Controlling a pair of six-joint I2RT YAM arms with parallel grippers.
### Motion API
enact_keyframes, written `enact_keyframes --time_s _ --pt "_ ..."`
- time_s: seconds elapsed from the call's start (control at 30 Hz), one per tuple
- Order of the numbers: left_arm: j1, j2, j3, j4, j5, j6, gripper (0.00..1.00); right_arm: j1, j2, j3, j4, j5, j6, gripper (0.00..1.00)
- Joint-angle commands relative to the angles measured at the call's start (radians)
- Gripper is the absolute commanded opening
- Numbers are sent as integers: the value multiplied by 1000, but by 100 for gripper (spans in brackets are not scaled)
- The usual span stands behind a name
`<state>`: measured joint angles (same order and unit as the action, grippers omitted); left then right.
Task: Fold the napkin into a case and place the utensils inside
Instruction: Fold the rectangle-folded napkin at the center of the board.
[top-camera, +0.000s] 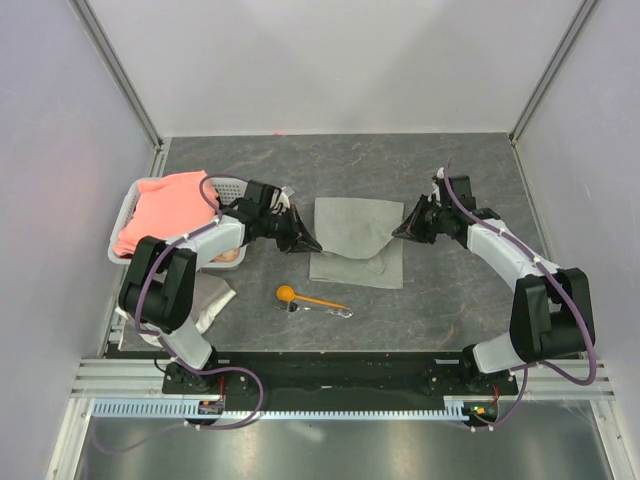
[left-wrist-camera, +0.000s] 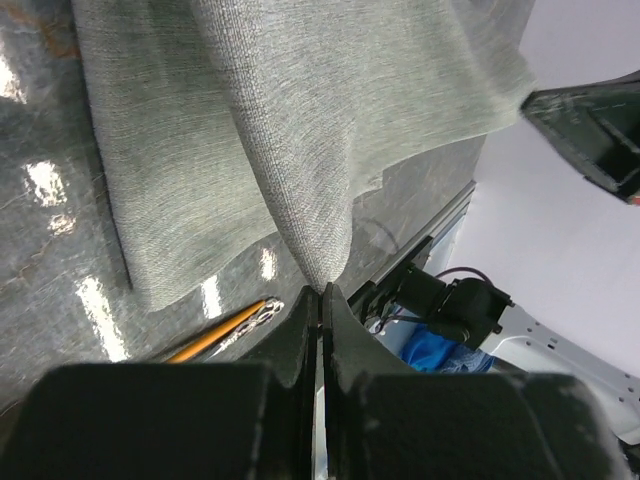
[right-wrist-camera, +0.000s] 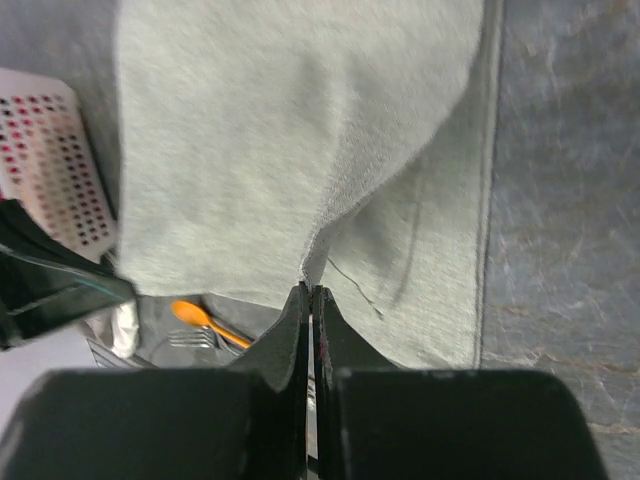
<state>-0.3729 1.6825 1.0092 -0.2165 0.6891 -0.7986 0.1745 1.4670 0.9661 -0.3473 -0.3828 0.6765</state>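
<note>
The light grey napkin (top-camera: 357, 240) lies mid-table, partly lifted. My left gripper (top-camera: 312, 244) is shut on its left edge, pinching a raised fold (left-wrist-camera: 315, 255). My right gripper (top-camera: 399, 232) is shut on its right edge, pinching a fold (right-wrist-camera: 318, 255). The cloth stretches between both grippers above its lower layer. The orange spoon (top-camera: 300, 296) and the silvery fork (top-camera: 322, 309) lie together on the table in front of the napkin; they also show in the right wrist view as spoon (right-wrist-camera: 195, 316) and fork (right-wrist-camera: 188, 340). No case is formed.
A white plastic basket (top-camera: 128, 215) at the left holds a salmon-pink cloth (top-camera: 165, 207). A whitish-grey rag (top-camera: 210, 300) lies beside the left arm. Grey walls surround the dark table (top-camera: 450, 300).
</note>
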Motion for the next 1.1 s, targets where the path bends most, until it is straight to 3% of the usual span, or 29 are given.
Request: enact_keyframes --time_s 0.0,0.23,0.3,0.47,0.83,1.07 --pt "5 -20 5 28 20 21 2 20 -19 -88 91 -42 12 0" --pt "8 -14 28 -17 -82 39 2 117 -13 -259 263 -41 109 1" --pt "8 2 38 -18 -100 47 2 132 -4 -288 313 -24 123 7" --pt "9 28 78 -34 -134 62 2 141 58 -300 364 -34 116 12" --pt "15 57 104 -44 -155 70 2 140 56 -339 364 -5 123 35" --pt "17 62 91 -43 -164 67 2 141 42 -363 381 8 175 43"
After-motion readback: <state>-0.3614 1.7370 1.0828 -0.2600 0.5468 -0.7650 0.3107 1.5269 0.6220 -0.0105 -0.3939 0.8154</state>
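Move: Both hands already pinch the napkin's lifted edge. The right hand's goal is the lower layer's near-right corner, about 12 cm back, 2 cm right and 10 cm below; the near-left corner lies 11 cm back and 22 cm left of that hand. From the left hand, the near-left corner is some 6 cm back, 3 cm left and 8 cm down, with the orange spoon about 11 cm back and 2 cm left. Down and back, and slightly left, the right hand brings its end of the edge about 9 cm lower and 6 cm towards the napkin's near side, then opens its fingers to a bit under half and sinks the last few centimetres, tips ending close at the cloth. The left hand keeps its pinch, easing about 3 cm forward and slightly down and left. ##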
